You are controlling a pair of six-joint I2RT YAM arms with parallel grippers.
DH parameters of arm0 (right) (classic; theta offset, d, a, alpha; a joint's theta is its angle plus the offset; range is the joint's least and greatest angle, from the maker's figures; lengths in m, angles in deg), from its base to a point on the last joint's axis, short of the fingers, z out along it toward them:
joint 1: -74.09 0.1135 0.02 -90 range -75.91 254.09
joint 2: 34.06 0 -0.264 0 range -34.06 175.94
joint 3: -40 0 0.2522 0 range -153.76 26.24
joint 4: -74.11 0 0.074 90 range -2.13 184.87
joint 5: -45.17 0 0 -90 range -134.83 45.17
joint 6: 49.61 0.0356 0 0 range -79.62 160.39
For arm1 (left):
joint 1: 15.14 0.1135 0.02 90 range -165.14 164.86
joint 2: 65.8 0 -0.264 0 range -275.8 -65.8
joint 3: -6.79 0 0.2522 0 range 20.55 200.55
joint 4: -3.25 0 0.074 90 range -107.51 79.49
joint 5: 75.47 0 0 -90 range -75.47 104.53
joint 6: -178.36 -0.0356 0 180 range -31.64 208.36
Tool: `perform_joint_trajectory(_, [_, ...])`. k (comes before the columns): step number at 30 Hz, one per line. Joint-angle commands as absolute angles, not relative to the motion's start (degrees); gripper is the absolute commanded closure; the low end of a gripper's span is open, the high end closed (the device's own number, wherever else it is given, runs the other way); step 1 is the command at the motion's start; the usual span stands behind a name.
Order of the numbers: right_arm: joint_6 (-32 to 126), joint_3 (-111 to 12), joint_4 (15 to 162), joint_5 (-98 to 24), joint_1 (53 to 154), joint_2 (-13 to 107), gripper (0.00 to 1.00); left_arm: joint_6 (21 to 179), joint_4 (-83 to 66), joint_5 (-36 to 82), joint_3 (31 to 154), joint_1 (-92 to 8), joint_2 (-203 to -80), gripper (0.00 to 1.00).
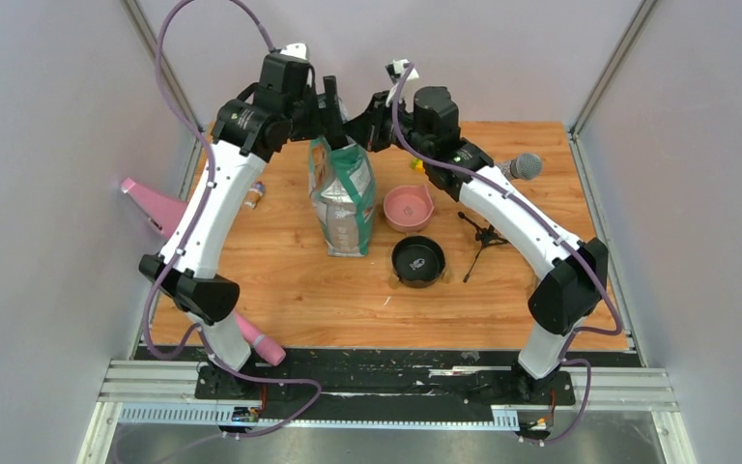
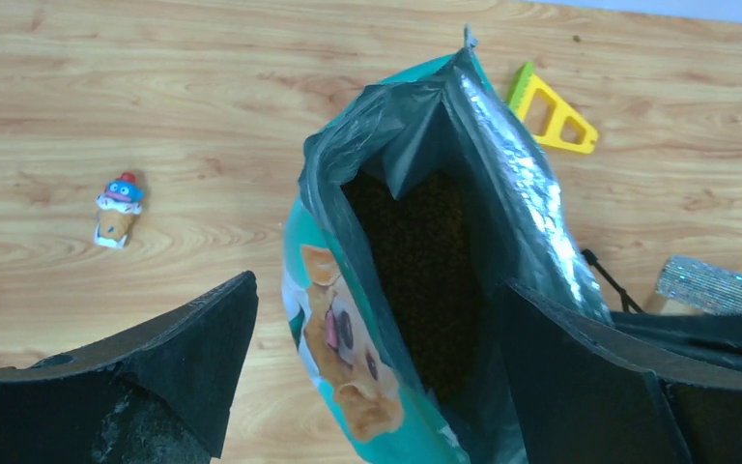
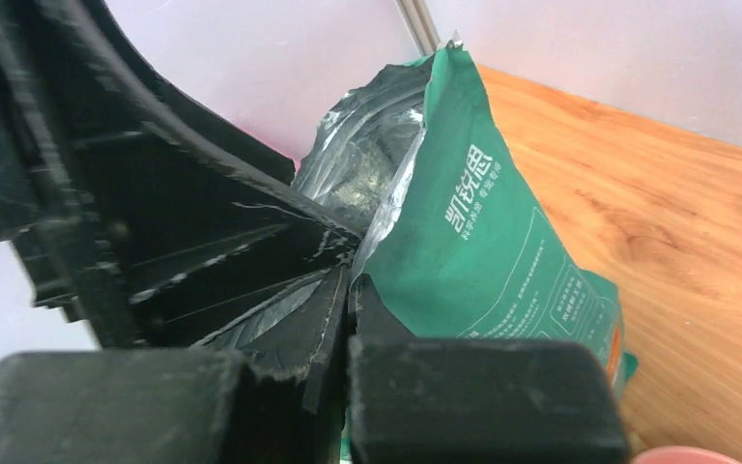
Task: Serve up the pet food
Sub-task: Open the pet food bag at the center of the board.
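The teal-green and white bag [image 1: 341, 198] stands upright on the wooden table, its top open. In the left wrist view the pet food [image 2: 425, 261] shows as dark brown kibble deep inside the bag [image 2: 348, 329]. My left gripper [image 2: 377, 280] hovers above the mouth, open wide, one finger [image 2: 193, 358] outside the dog-printed wall and the other [image 2: 589, 377] over the far side. My right gripper [image 3: 351, 280] is shut on the top edge of the bag [image 3: 483, 242], pinching the green wall and its silver lining. From above, both grippers [image 1: 333, 121] [image 1: 362, 133] meet over the bag's top.
A pink bowl [image 1: 408, 206] and a black bowl [image 1: 418, 260] sit right of the bag. Right of them lie a glittery microphone [image 1: 522, 166] and a small black tripod [image 1: 481, 242]. A little toy [image 2: 118, 208] and a yellow triangle [image 2: 551, 116] lie on the table. A pink object [image 1: 155, 208] leans at the left wall.
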State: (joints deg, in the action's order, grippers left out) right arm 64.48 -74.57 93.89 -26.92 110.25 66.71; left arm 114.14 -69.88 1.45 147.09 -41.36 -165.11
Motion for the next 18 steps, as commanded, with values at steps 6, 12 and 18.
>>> perform_joint_trajectory(6, [59.81, -73.65, 85.24, -30.09, 112.1, 60.91, 1.0, 115.02, -76.66, -9.85, 152.98, -45.47, -170.29, 0.24])
perform_joint_trajectory(12, [53.37, -76.45, 89.19, -34.83, 112.3, 60.89, 1.0, 110.14, -79.41, -14.5, 158.45, -47.62, -170.67, 1.0])
perform_joint_trajectory(18, [35.18, -87.16, 106.17, -54.17, 112.32, 61.29, 1.0, 97.67, -75.34, -21.0, 158.36, -48.17, -162.85, 1.0])
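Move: Just below the open left hand lies the bag's left rim, about 3 cm down and 1 cm to its right. The right gripper already holds the right rim some 7 cm to the left hand's right, 2 cm back and 1 cm lower. A toy ice cream stands about 15 cm to its left and 4 cm back, and the pink bowl roughly 16 cm to its right and 8 cm back, both over 30 cm lower. For the right hand, the left rim is 6 cm to its left, 2 cm ahead and 2 cm lower. Sinking about 3 cm with one finger inside the bag's mouth and the other outside, the left hand shuts fully and pinches the left rim, then lifts about 1 cm while rolling its left side up, some 17 degrees in all. The right hand keeps its pinch on the right rim and, late on, draws it about 2 cm to the right while turning. ##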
